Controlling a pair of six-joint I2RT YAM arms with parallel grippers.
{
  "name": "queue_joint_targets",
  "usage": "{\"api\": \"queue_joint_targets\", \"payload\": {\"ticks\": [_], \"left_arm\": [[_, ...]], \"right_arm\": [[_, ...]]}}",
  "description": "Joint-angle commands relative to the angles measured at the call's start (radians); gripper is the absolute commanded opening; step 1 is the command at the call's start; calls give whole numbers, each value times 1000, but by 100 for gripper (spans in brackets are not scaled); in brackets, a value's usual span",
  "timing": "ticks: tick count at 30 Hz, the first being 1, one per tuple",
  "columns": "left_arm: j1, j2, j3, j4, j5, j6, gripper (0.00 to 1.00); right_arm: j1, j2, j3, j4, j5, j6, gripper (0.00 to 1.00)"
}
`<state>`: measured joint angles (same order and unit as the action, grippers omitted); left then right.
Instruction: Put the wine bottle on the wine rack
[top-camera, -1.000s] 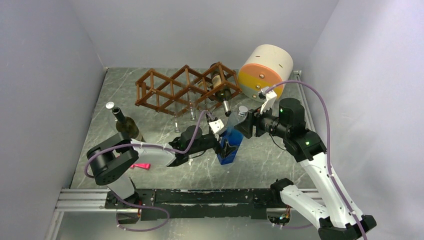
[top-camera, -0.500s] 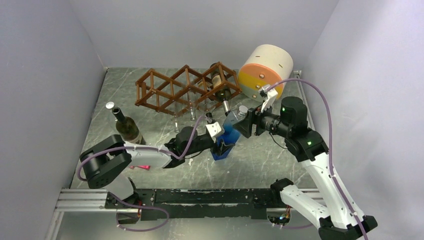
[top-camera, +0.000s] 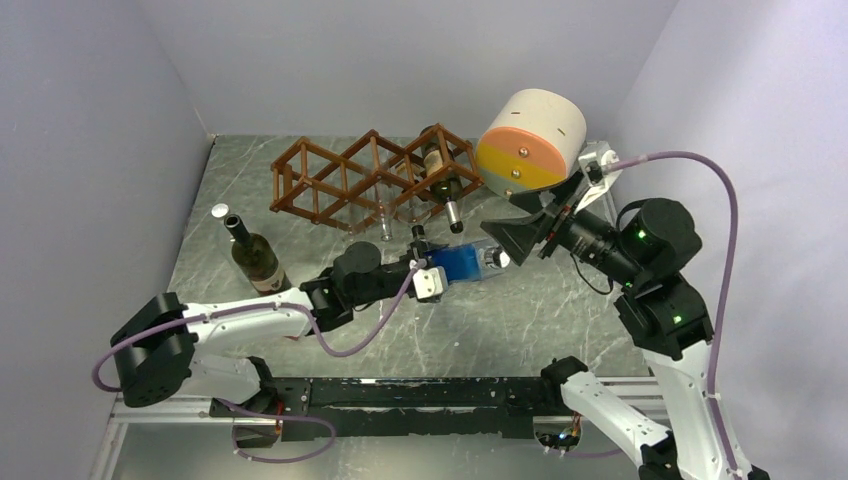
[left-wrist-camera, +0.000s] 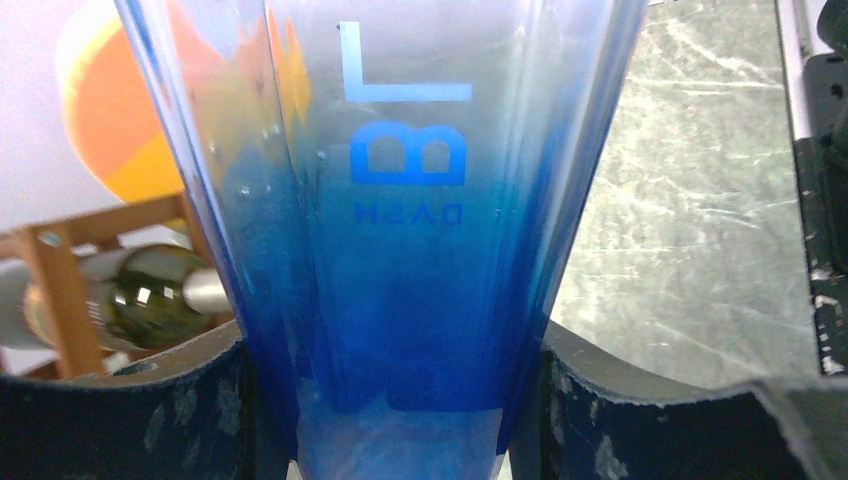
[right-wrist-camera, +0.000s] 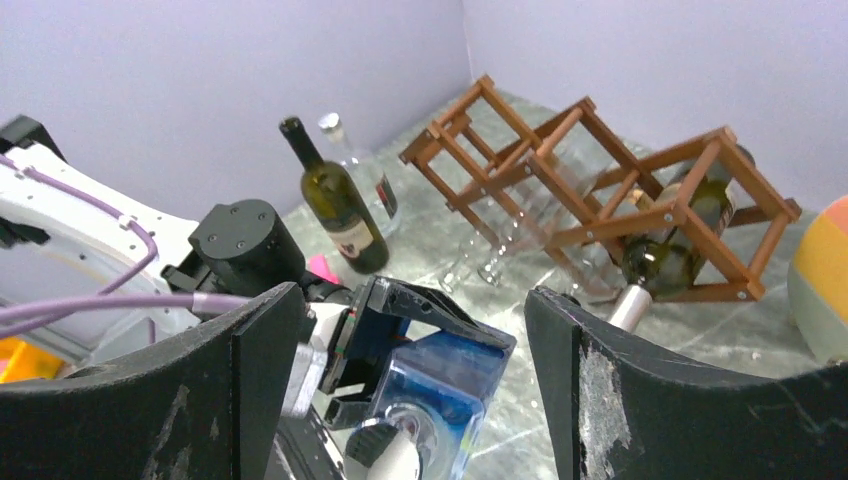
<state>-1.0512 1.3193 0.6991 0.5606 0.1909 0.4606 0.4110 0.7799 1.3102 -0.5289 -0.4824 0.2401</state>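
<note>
A square blue glass bottle (top-camera: 462, 262) hangs roughly level above the table, its neck and cap (right-wrist-camera: 385, 448) pointing right. My left gripper (top-camera: 440, 268) is shut on its base end; in the left wrist view the blue bottle (left-wrist-camera: 400, 250) fills the space between both fingers (left-wrist-camera: 120, 420). My right gripper (top-camera: 503, 246) stands open just off the cap, fingers wide on either side and not touching. The reddish-brown wine rack (top-camera: 370, 175) stands at the back with a dark bottle (top-camera: 440, 180) in its right cell. A dark green wine bottle (top-camera: 255, 258) stands upright at the left.
A cream, orange and yellow cylinder (top-camera: 530, 140) lies right of the rack, close to my right arm. Clear glass bottles lie in the rack, necks sticking out in front. A clear capped bottle (top-camera: 220, 212) is behind the green one. A pink object (right-wrist-camera: 322, 268) lies near the left arm.
The blue bottle went from hanging tilted in the right gripper to lifted and tipped level in the left gripper. The right gripper let go of its neck, opened wide and moved up.
</note>
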Motion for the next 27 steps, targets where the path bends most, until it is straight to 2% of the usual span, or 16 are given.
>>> {"api": "queue_joint_targets", "payload": {"ticks": [1,7,10,15,27], "left_arm": [[-4,-83,135,23,4,241,7],[-4,-116,237,-174,-114,522,7],[-3,-105,304,-283,-190,657,7],[13,-60,391,-389,-268,860,7],[62,-7,457,-432,-225,1029,7]], "right_arm": [[-1,37,66,-37,41,35,85],[-1,83,133,-133,60,-20,85],[-1,76,113,-145,90,-51,85],[-1,85,40,-126,29,-94,85],[-1,132,-72,-122,63,-114,86]]}}
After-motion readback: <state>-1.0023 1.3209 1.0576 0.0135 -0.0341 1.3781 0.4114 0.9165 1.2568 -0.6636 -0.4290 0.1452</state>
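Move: The left hand already holds the blue bottle, neck up and tilted right; the wine rack's middle is roughly 27 cm ahead, 11 cm left and 12 cm below. The stored wine bottle is some 26 cm ahead, 4 cm right and 9 cm below, and the drawer chest about 37 cm ahead, 26 cm right. From the empty right hand, the blue bottle is about 2 cm ahead, 8 cm left and 20 cm below; the rack's middle is 29 cm ahead and 21 cm left. Keeping its grip on the blue bottle, the left hand rises some 8 cm while reaching about as far forward and a little left, towards the rack, and turns by over 50 degrees so its fingers tip down and the base swings forward-left, with a slight sink at the end. The open right hand first lifts a touch, then comes down beside the bottle to finish roughly 9 cm lower and 4 cm farther forward, tipping down slightly, with no contact to be seen. ##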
